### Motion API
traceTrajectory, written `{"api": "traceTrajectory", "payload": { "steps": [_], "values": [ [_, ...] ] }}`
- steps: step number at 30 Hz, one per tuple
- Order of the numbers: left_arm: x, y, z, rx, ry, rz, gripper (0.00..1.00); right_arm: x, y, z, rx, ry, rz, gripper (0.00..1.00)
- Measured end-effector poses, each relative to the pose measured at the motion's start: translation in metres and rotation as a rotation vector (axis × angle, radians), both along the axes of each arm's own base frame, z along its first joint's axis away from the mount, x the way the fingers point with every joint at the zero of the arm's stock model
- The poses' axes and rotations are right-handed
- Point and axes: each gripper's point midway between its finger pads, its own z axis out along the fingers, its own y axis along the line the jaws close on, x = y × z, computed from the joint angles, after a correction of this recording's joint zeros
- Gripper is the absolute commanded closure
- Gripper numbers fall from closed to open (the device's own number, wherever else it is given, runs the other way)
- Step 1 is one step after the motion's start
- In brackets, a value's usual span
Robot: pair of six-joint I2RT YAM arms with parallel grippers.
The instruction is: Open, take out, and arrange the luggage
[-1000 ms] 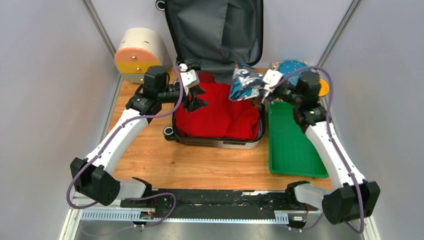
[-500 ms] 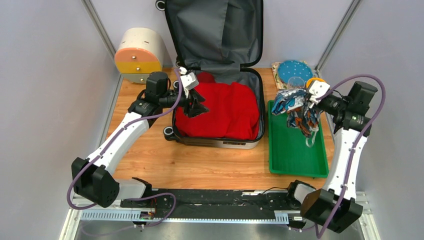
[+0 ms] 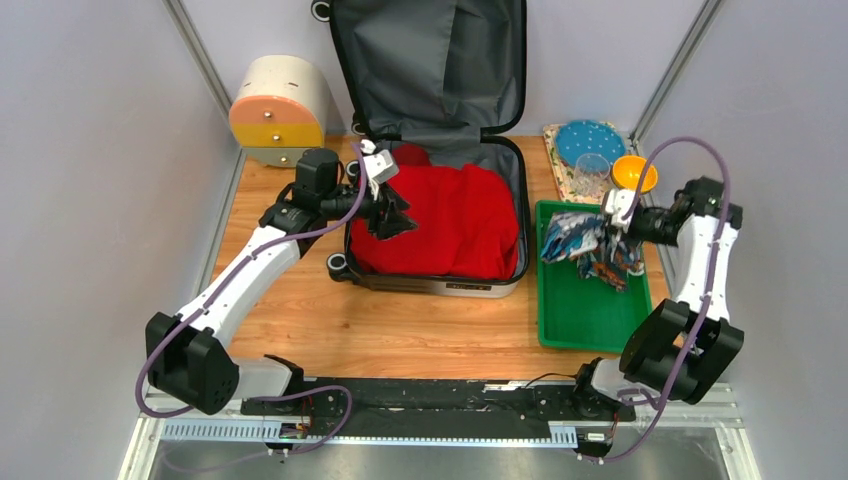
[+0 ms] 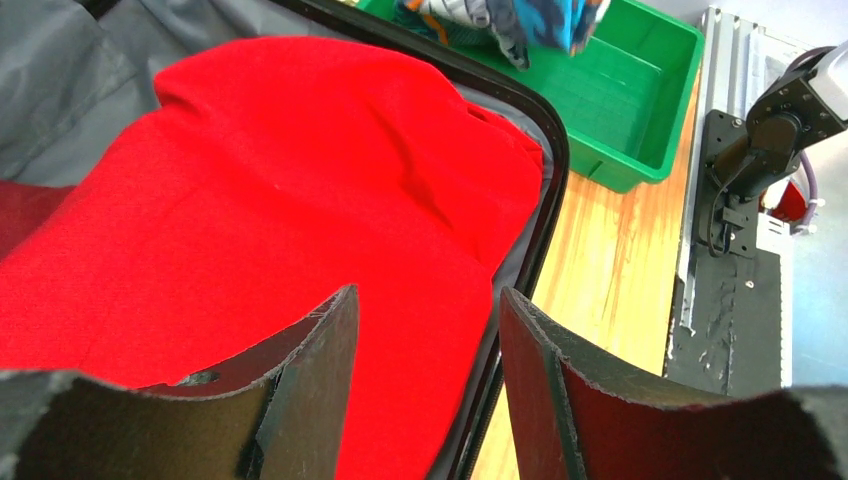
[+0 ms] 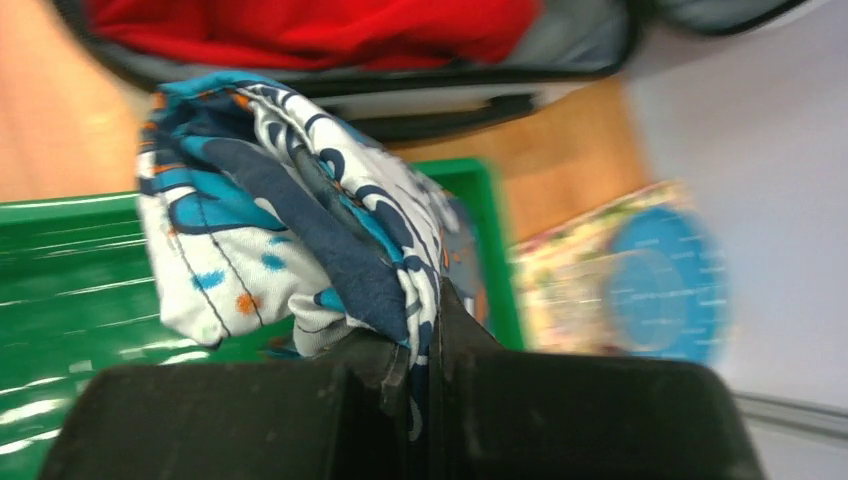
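Observation:
The luggage (image 3: 440, 286) lies open at the back middle, its grey-lined lid (image 3: 430, 70) upright against the wall. A red garment (image 3: 455, 225) fills the lower shell. My left gripper (image 3: 392, 213) hovers open over the garment's left part; in the left wrist view its jaws (image 4: 428, 295) stand apart above the red garment (image 4: 280, 190), holding nothing. My right gripper (image 3: 608, 222) is shut on a blue-and-white patterned cloth (image 3: 575, 238), which hangs into the green tray (image 3: 590, 310). In the right wrist view the gripper (image 5: 425, 310) pinches the cloth (image 5: 270, 210).
A round cream box with orange and yellow drawers (image 3: 275, 105) stands at the back left. Behind the tray sit a blue plate (image 3: 585, 137), a clear glass (image 3: 592, 168) and an orange bowl (image 3: 634, 172). Walls close in on both sides.
My right arm swung the patterned cloth from above the luggage rightward and down onto the green tray. My left gripper barely shifted and stayed open.

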Motion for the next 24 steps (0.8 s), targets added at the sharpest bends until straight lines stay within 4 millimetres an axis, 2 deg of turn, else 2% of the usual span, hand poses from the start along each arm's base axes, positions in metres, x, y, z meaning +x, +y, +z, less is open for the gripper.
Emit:
{"api": "traceTrajectory", "payload": {
  "steps": [2, 5, 6, 7, 10, 11, 12, 19, 24],
  "values": [
    [-0.001, 0.001, -0.006, 0.006, 0.013, 0.001, 0.38, -0.019, 0.005, -0.038, 0.007, 0.102, 0.001, 1.00],
    [-0.003, 0.001, -0.012, 0.013, 0.028, 0.002, 0.38, -0.068, 0.022, -0.098, 0.024, 0.292, 0.010, 1.00],
    [-0.003, 0.001, -0.013, 0.014, 0.030, 0.002, 0.38, -0.084, 0.028, -0.113, 0.023, 0.348, 0.017, 1.00],
    [-0.003, 0.002, -0.014, 0.015, 0.032, 0.002, 0.38, -0.093, 0.030, -0.120, 0.018, 0.375, 0.022, 0.98],
    [-0.003, 0.002, -0.015, 0.015, 0.033, 0.002, 0.38, -0.104, 0.032, -0.129, -0.014, 0.397, 0.034, 0.74],
    [-0.003, 0.002, -0.017, 0.017, 0.037, 0.002, 0.38, -0.107, 0.032, -0.131, -0.028, 0.397, 0.035, 0.56],
    [-0.004, 0.002, -0.018, 0.019, 0.041, 0.002, 0.38, -0.110, 0.032, -0.133, -0.039, 0.396, 0.035, 0.50],
    [-0.007, 0.005, -0.033, 0.039, 0.077, 0.011, 0.38, -0.138, 0.030, -0.160, -0.124, 0.451, 0.036, 0.35],
    [-0.002, 0.007, -0.043, 0.084, 0.114, 0.032, 0.35, -0.143, 0.022, -0.163, -0.191, 0.467, 0.029, 0.21]
  ]
}}
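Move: The right hand holds the patterned clothing over the green tray, whose middle lies about 22 cm below it, some 2 cm back and 3 cm to its right. From that hand the orange bowl is some 23 cm ahead and 12 cm right, the clear cup 22 cm ahead and 3 cm right. The open left hand has the red clothes about 6 cm ahead, 9 cm right and 15 cm below; the tray's middle is level with it, 43 cm right. Still pinching the patterned clothing, the right hand swings quickly down some 16 cm and back about 15 cm towards the near part of the green tray, tipping its fingers down by roughly 25 degrees. Late in the descent the fingers open wide and let go of the cloth. Meanwhile the left hand, open, sinks gently towards the red clothes. ##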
